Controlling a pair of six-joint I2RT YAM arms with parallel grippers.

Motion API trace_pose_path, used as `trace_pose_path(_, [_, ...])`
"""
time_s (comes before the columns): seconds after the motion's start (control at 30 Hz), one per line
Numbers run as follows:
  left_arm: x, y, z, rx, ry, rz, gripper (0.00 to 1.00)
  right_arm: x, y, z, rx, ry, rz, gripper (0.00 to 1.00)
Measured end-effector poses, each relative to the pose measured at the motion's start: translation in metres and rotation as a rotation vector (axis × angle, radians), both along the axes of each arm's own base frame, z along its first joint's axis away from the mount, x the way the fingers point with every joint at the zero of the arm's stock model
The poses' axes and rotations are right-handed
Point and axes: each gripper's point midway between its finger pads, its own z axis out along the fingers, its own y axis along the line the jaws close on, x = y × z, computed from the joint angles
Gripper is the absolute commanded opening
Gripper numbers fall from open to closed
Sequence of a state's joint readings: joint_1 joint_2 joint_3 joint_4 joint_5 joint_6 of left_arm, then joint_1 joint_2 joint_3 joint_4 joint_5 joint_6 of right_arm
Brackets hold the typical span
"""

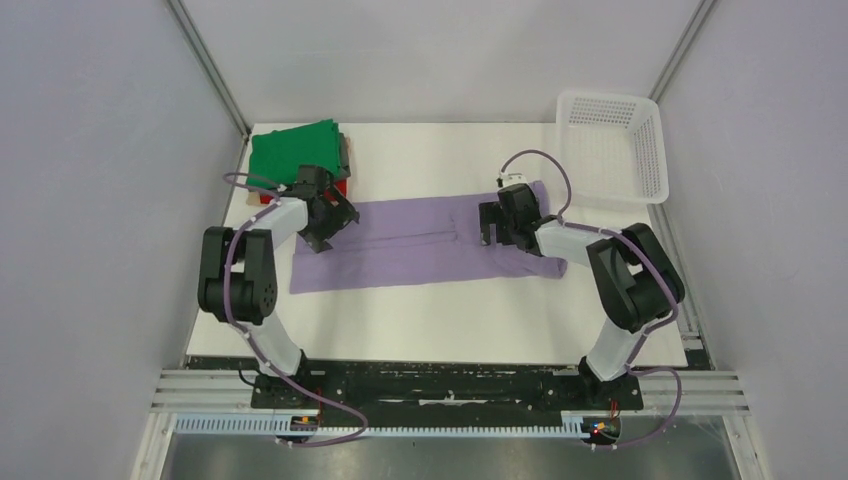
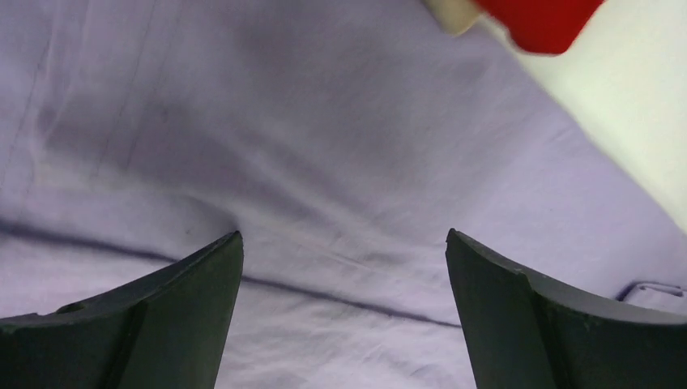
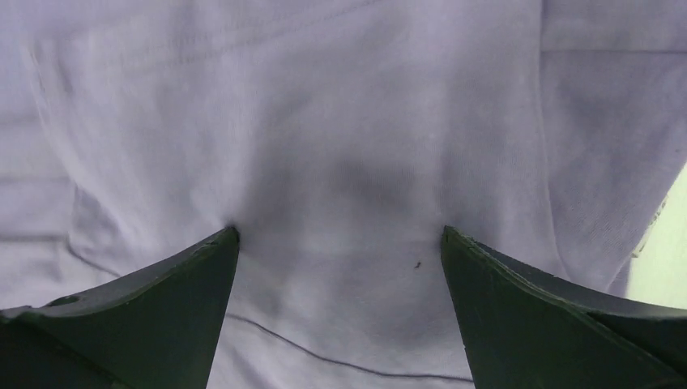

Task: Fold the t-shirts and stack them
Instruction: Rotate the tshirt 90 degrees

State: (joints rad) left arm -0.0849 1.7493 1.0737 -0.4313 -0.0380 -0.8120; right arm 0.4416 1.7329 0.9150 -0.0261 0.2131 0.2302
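A lavender t-shirt (image 1: pixel 420 245) lies folded into a long band across the middle of the white table. My left gripper (image 1: pixel 333 228) stands open over its left end, its dark fingers (image 2: pixel 186 316) spread wide above the cloth (image 2: pixel 324 162) with nothing between them. My right gripper (image 1: pixel 497 230) is open over the right end, and lavender cloth (image 3: pixel 340 146) fills that wrist view. A folded green t-shirt (image 1: pixel 295 152) tops a stack at the back left, with a red t-shirt (image 1: pixel 341 186) under it; the red corner (image 2: pixel 541 23) shows in the left wrist view.
A white mesh basket (image 1: pixel 612 148) stands at the back right of the table. Bare white table (image 1: pixel 440 310) lies in front of the lavender shirt. Grey walls close in both sides.
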Motion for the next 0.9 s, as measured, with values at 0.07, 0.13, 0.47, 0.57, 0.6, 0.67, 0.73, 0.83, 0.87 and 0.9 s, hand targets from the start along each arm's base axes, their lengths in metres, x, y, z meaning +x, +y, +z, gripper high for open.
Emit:
trace_pose_path(0.07, [0.006, -0.004, 0.002, -0.016, -0.011, -0.014, 1.00, 0.010, -0.002, -0.005, 0.035, -0.002, -0.024, 0.98])
trace_pose_path(0.13, [0.005, -0.004, 0.000, -0.019, -0.015, -0.020, 1.00, 0.028, 0.002, -0.003, 0.078, -0.018, -0.035, 0.98])
trace_pose_path(0.47, [-0.111, -0.081, -0.001, -0.073, -0.056, -0.225, 1.00, 0.189, 0.037, 0.011, 0.278, -0.172, 0.018, 0.98])
trace_pose_path(0.57, [-0.149, -0.117, 0.000, -0.129, -0.032, -0.317, 1.00, 0.226, 0.059, 0.015, 0.345, -0.222, 0.069, 0.98])
trace_pose_path(0.6, [-0.154, -0.122, 0.001, -0.138, -0.027, -0.322, 1.00, 0.238, 0.066, 0.016, 0.371, -0.240, 0.081, 0.98])
trace_pose_path(0.67, [-0.158, -0.129, 0.001, -0.150, -0.023, -0.317, 1.00, 0.258, 0.081, 0.020, 0.436, -0.273, 0.102, 0.98])
trace_pose_path(0.73, [-0.159, -0.135, 0.001, -0.158, -0.025, -0.317, 1.00, 0.272, 0.095, 0.022, 0.517, -0.310, 0.112, 0.98])
trace_pose_path(0.83, [-0.160, -0.155, 0.000, -0.170, -0.021, -0.349, 1.00, 0.279, 0.112, 0.025, 0.651, -0.349, 0.114, 0.98])
trace_pose_path(0.87, [-0.161, -0.162, -0.001, -0.173, -0.017, -0.362, 1.00, 0.282, 0.116, 0.025, 0.686, -0.361, 0.116, 0.98])
trace_pose_path(0.9, [-0.161, -0.170, -0.001, -0.173, -0.013, -0.380, 1.00, 0.286, 0.119, 0.027, 0.714, -0.375, 0.113, 0.98])
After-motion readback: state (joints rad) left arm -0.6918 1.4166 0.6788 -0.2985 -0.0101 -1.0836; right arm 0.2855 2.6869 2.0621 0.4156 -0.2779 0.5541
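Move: The purple t-shirt, folded to a long strip, already lies beneath both open grippers, a couple of centimetres below the hand points. Its middle is about 26 cm to the left hand's right and 3 cm back; the folded stack stands some 19 cm ahead and 10 cm left. From the right hand the shirt's middle is about 17 cm left and 3 cm back, with the empty white basket 21 cm ahead and 35 cm right, and the far table edge roughly 31 cm straight ahead. Both hands keep their fingers wide open and stay low on the t-shirt, swinging its ends opposite ways: the right slides its end forward almost 30 cm towards the far table edge, veering left by about 12 cm, mostly later on, past the basket's left side, while its wrist rolls some 40 degrees, left side up, and its fingertips tip upward. The left drags its end back towards the near edge and to the right, about 16 cm each way, the backward part easing off first so that it finishes going right, its wrist turning about 20 degrees clockwise. ##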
